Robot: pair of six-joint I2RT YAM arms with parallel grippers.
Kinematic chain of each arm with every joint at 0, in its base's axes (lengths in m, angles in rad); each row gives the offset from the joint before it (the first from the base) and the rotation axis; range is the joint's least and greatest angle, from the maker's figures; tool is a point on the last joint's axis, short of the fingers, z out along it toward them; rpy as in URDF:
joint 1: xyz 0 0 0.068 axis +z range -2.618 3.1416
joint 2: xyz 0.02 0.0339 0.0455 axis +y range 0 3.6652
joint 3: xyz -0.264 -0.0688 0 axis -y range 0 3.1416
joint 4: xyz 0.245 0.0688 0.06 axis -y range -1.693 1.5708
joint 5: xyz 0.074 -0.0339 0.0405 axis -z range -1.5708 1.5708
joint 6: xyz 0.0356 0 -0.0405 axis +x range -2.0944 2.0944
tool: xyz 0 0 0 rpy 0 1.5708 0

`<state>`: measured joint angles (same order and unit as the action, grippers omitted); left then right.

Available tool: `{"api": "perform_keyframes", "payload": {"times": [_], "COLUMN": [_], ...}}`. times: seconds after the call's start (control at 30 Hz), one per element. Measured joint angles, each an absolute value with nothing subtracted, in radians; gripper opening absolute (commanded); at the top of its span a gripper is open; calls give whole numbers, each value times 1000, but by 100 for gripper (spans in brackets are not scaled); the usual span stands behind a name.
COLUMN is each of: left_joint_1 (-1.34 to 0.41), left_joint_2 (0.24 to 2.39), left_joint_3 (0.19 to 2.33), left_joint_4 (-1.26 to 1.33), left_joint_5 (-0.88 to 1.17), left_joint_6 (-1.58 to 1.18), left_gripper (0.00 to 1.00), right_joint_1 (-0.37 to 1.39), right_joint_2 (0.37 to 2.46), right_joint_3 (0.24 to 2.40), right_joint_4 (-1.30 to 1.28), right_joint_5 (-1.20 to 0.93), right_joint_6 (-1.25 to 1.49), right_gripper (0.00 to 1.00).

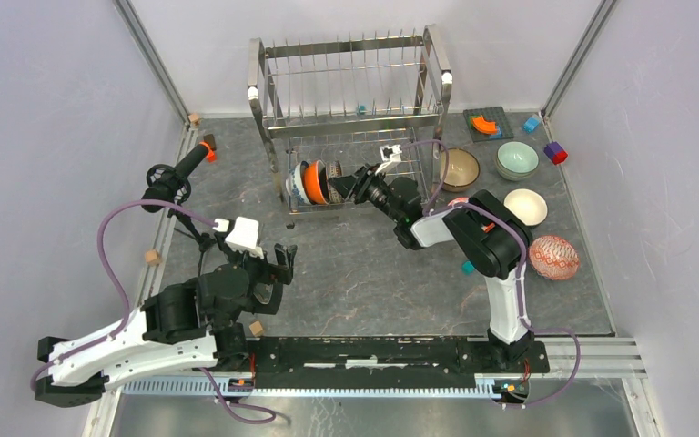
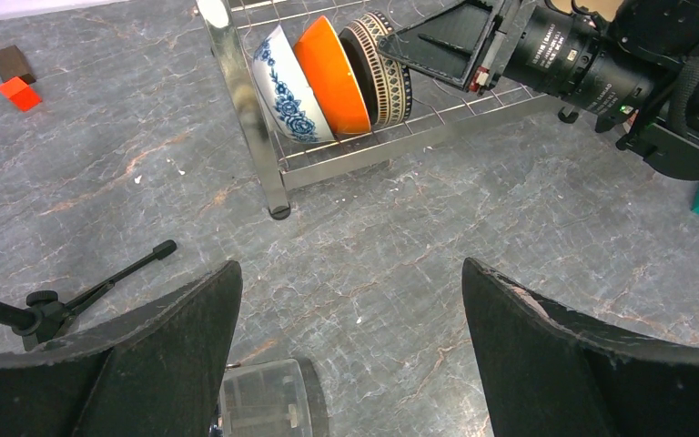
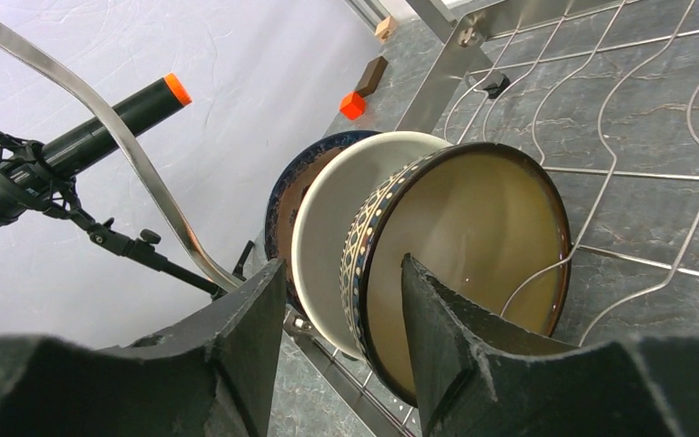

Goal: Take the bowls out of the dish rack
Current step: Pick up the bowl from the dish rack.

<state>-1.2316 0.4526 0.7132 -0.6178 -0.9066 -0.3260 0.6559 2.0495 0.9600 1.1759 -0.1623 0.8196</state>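
Observation:
The dish rack point(image 1: 350, 82) stands at the back of the table. Three bowls stand on edge in its lower tier: a blue-and-white one point(image 2: 287, 91), an orange one point(image 2: 332, 77) and a brown one with a patterned band point(image 3: 482, 228). My right gripper point(image 3: 342, 264) reaches into that tier, open. One finger is inside the brown bowl and the other is outside its rim, with a gap left on the outer side. My left gripper point(image 2: 350, 291) hangs wide open over bare table in front of the rack, holding nothing. Right of the rack, brown-gold point(image 1: 460, 168), pale green point(image 1: 517, 159), cream point(image 1: 525, 207) and red-patterned point(image 1: 553, 257) bowls sit on the table.
A microphone on a stand point(image 1: 177, 177) leans in at the left of the rack. Small toy blocks lie about: teal point(image 1: 467, 267), blue point(image 1: 531, 123), wooden point(image 1: 152, 257). An orange piece lies on a grey plate point(image 1: 485, 123). Rack wires surround my right gripper.

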Motion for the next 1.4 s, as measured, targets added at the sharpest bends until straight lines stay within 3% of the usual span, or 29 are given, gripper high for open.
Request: {"api": "perform_keyframes", "payload": {"times": [0.4, 1.03, 1.4], "left_joint_1": [-1232, -1232, -1232], "left_joint_2": [454, 478, 488], "left_joint_3": [713, 713, 713], "left_joint_4": [-618, -618, -618], "left_joint_5": [-907, -907, -908], "left_joint_6": [-326, -326, -325], "left_gripper": [96, 96, 96], "right_joint_1": [649, 620, 593], "right_joint_2": [2117, 2162, 2219], "right_joint_3": [1030, 1016, 1005], "right_joint_4": [1174, 1294, 1440], "right_joint_5": [-247, -271, -297], "right_joint_6": [868, 980, 1076], "right_gripper": [40, 1, 0]}}
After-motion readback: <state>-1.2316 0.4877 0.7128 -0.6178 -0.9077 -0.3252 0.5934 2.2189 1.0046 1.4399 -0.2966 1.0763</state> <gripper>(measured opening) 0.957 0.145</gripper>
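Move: The patterned bowl stands on edge in the rack, its middle about 2 cm ahead of the right hand, 1 cm to the left and 4 cm below, with its upper rim just in front of the open fingers. The orange bowl beside it is some 6 cm left of the hand and 2 cm ahead; the blue-and-white bowl is about 9 cm left and 2 cm ahead. From the left hand, the patterned bowl lies about 19 cm ahead, 11 cm right and 13 cm lower. Leftward and then down, each by about 1.5 cm, the right hand eases onto the rim of the patterned bowl while its fingers close from half open and pinch the rim, one finger inside the bowl and one outside. It then draws back right some 2 cm, away from the orange bowl, rising about 1 cm, its wrist rolling left side up, nearly 15 degrees in all. ##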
